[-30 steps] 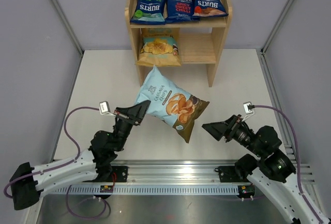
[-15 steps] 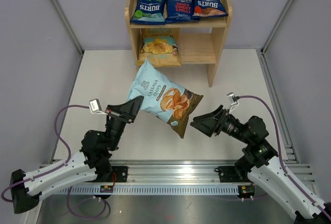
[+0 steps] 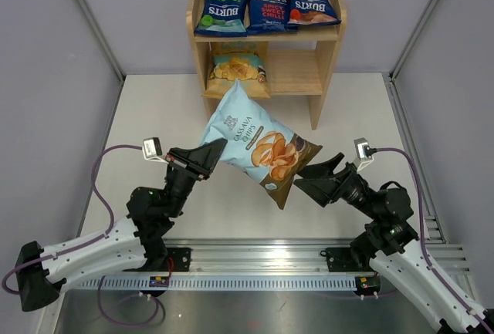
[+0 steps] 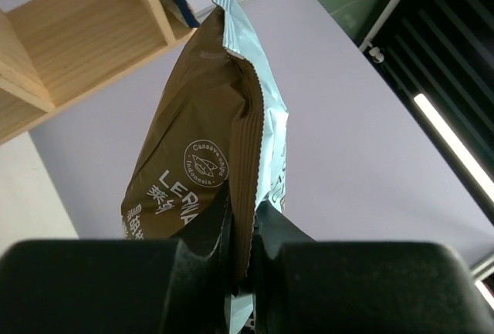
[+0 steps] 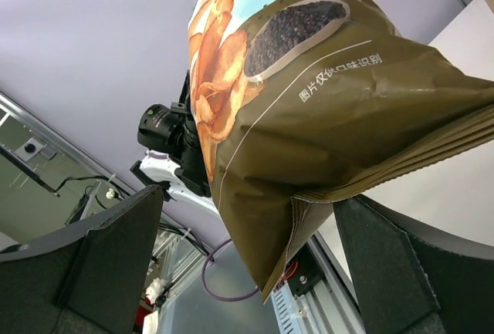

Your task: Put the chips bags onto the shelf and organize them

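Observation:
The light-blue-and-brown bag [image 3: 258,145] hangs in the air in front of the shelf [image 3: 328,48]. My left gripper [image 3: 214,151] is shut on its left edge; the left wrist view shows the seam [image 4: 208,133] pinched between my jaws [image 4: 243,249]. My right gripper [image 3: 310,177] is open, and the bag's lower brown corner [image 5: 324,102] lies between its spread fingers [image 5: 108,257] without being clamped. Three dark-blue Burts bags [image 3: 221,8] [image 3: 270,8] [image 3: 310,5] lie on the top tier. The tan bag [image 3: 238,72] sits at the left of the lower tier.
The right half of the lower tier [image 3: 297,68] is bare wood. The white tabletop [image 3: 154,118] stretches between the arms and the shelf. Grey walls enclose the left, right and back. A metal rail [image 3: 255,261] runs along the near edge.
My left gripper has lifted the bag higher. My right gripper has moved in under the bag's lower corner and stays open.

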Tool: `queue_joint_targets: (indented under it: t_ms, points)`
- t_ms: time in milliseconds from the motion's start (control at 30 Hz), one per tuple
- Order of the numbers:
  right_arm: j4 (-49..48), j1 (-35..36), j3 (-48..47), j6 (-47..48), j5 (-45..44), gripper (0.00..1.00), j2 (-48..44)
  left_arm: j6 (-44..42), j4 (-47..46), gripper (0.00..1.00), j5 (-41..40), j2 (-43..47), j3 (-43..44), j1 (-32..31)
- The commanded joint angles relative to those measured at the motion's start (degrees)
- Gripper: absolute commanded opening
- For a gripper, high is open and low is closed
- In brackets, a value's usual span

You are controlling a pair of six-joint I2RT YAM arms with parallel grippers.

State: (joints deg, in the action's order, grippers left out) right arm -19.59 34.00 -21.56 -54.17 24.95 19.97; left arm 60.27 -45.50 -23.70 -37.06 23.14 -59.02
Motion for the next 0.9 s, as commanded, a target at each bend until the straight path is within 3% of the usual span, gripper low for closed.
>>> queue_joint_targets:
  t_ms: [0,367,700,867]
  points:
    - [-4.1,-0.2,0.0,-1.3,-1.3,0.99,-0.4,3.2,-10.5,0.00,5.0,-1.3,3.9,-0.1]
    - [0.7,-0.2,0.6,-1.6,-5.9,0.99,-5.7,3.5,-15.1,0.00,5.5,-3.4,5.1,-1.5]
    - [-18.8,-0.1,-0.6,-6.3,4.2,0.99,3.4,9.2,-23.0,0.00,10.3,-11.1,7.9,-4.7]
    - [-20.9,-0.1,-3.3,-6.5,6.9,0.99,3.7,9.8,-23.6,0.00,10.6,-13.1,8.2,-6.3]
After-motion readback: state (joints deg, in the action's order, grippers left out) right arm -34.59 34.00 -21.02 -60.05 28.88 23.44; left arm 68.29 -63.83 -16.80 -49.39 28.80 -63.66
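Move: The left gripper holds the cassava chips bag by its light-blue top seal; the open right gripper is about 25 cm to its right and 6 cm back, a little lower. From the right gripper, the bag's brown bottom end is some 5 cm left and 2 cm back, and the bag's middle about 15 cm left and 4 cm ahead. The yellow bag on the lower shelf is about 32 cm ahead of the left gripper, level sideways, some 15 cm lower. Raise the left gripper about 6 cm, keeping its pinch on the seal, while drawing it back and to the right to feed the brown end towards the right gripper; roll its left side down and swing it clockwise, some 20 degrees in all. Keep the right fingers wide open, ease that hand slightly right, then back left as it rises about 4 cm and draws back a little around the end. ##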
